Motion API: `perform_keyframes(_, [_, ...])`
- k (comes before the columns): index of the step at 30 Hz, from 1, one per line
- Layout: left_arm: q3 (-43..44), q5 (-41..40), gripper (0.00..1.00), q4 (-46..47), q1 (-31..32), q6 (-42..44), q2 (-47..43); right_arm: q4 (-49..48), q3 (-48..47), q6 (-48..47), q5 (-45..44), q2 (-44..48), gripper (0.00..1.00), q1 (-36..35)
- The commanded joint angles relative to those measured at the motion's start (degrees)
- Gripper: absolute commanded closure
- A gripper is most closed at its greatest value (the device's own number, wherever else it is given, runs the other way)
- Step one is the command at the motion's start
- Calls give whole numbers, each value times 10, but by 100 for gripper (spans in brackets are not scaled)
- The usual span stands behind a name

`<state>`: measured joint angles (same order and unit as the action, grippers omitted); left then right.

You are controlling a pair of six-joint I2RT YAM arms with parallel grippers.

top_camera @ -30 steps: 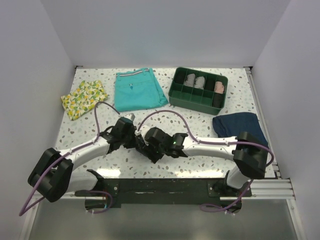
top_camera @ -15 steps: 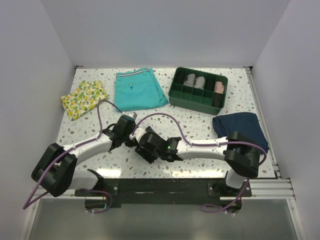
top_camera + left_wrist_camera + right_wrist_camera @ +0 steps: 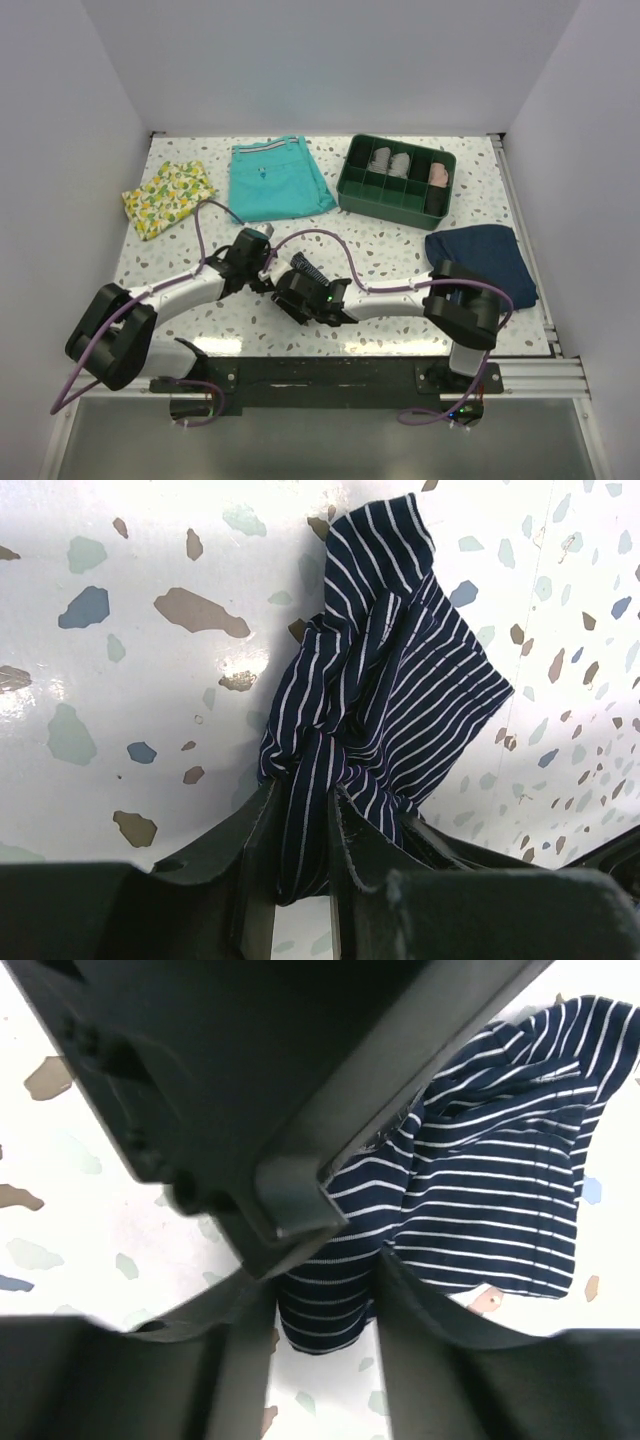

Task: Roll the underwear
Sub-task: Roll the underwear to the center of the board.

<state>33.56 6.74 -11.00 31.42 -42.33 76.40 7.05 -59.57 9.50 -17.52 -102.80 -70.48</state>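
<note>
The underwear (image 3: 400, 680), navy with thin pale stripes, lies bunched on the speckled table. My left gripper (image 3: 300, 825) is shut on one gathered end of it, the cloth pinched between both fingers. In the right wrist view another fold of the underwear (image 3: 500, 1190) fills the gap of my right gripper (image 3: 325, 1310), whose fingers touch it on both sides. The left gripper's black body (image 3: 250, 1070) blocks the upper part of that view. From above, the left gripper (image 3: 268, 268) and the right gripper (image 3: 288, 283) meet near the table's front, with only a scrap of underwear (image 3: 308, 269) showing.
Teal shorts (image 3: 278, 180) and a lemon-print cloth (image 3: 168, 197) lie at the back left. A green compartment tray (image 3: 390, 208) holding rolled items stands at the back right. A plain navy garment (image 3: 480, 252) lies at the right edge, close to the right arm's elbow.
The right gripper has slid left, up against the left gripper, and its jaws have narrowed onto the fold. The left gripper has kept its hold and barely moved.
</note>
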Motion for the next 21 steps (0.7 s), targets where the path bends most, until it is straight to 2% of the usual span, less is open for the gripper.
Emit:
perform_keyframes(1, [4,5,84,8,-10,14,9,-34,27,23,-12,-15,66,-3])
perform_keyframes(2, [4,6,84,7,-10,15,9,-34,30,26,-9,-17,73,-3])
perform_keyframes(5, [4,6,82,9,-12,15,8,-45,44,38,8,-16,80,-3])
perform_keyframes(7, [4,2,74,8,-14,15,4,-54,57,46,25,-9,85,-2])
perform_keyframes(9, [5,-5,67,6,-18,16,-4,-58,66,61,40,-5,86,2])
perform_keyframes(10, [7,-9,58,4,-20,15,-10,-61,69,72,61,0,87,4])
perform_keyframes(13, [17,-33,40,-16,-36,13,-25,-68,81,90,87,9,88,10])
perform_keyframes(16, [33,-59,34,-34,-50,15,-42,-69,83,103,101,15,88,12])
perform_keyframes(21, [55,-109,30,-70,-72,9,-70,-68,77,123,150,18,88,23])
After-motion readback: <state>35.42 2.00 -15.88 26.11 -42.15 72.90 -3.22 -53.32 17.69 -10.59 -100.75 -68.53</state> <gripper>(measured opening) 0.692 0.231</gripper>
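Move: The underwear's middle lies about 2 cm ahead and 5 cm right of the left hand, which still pinches its rolled edge; from the right hand it is some 5 cm ahead and 1 cm right, both about 1 cm down. The teal cloth stands roughly 30 cm ahead and 3 cm left of the right hand, the green box 30 cm ahead and 26 cm right. Right fingers pinch the roll, then the left let go and retreat about 4 cm left, forward and up. ##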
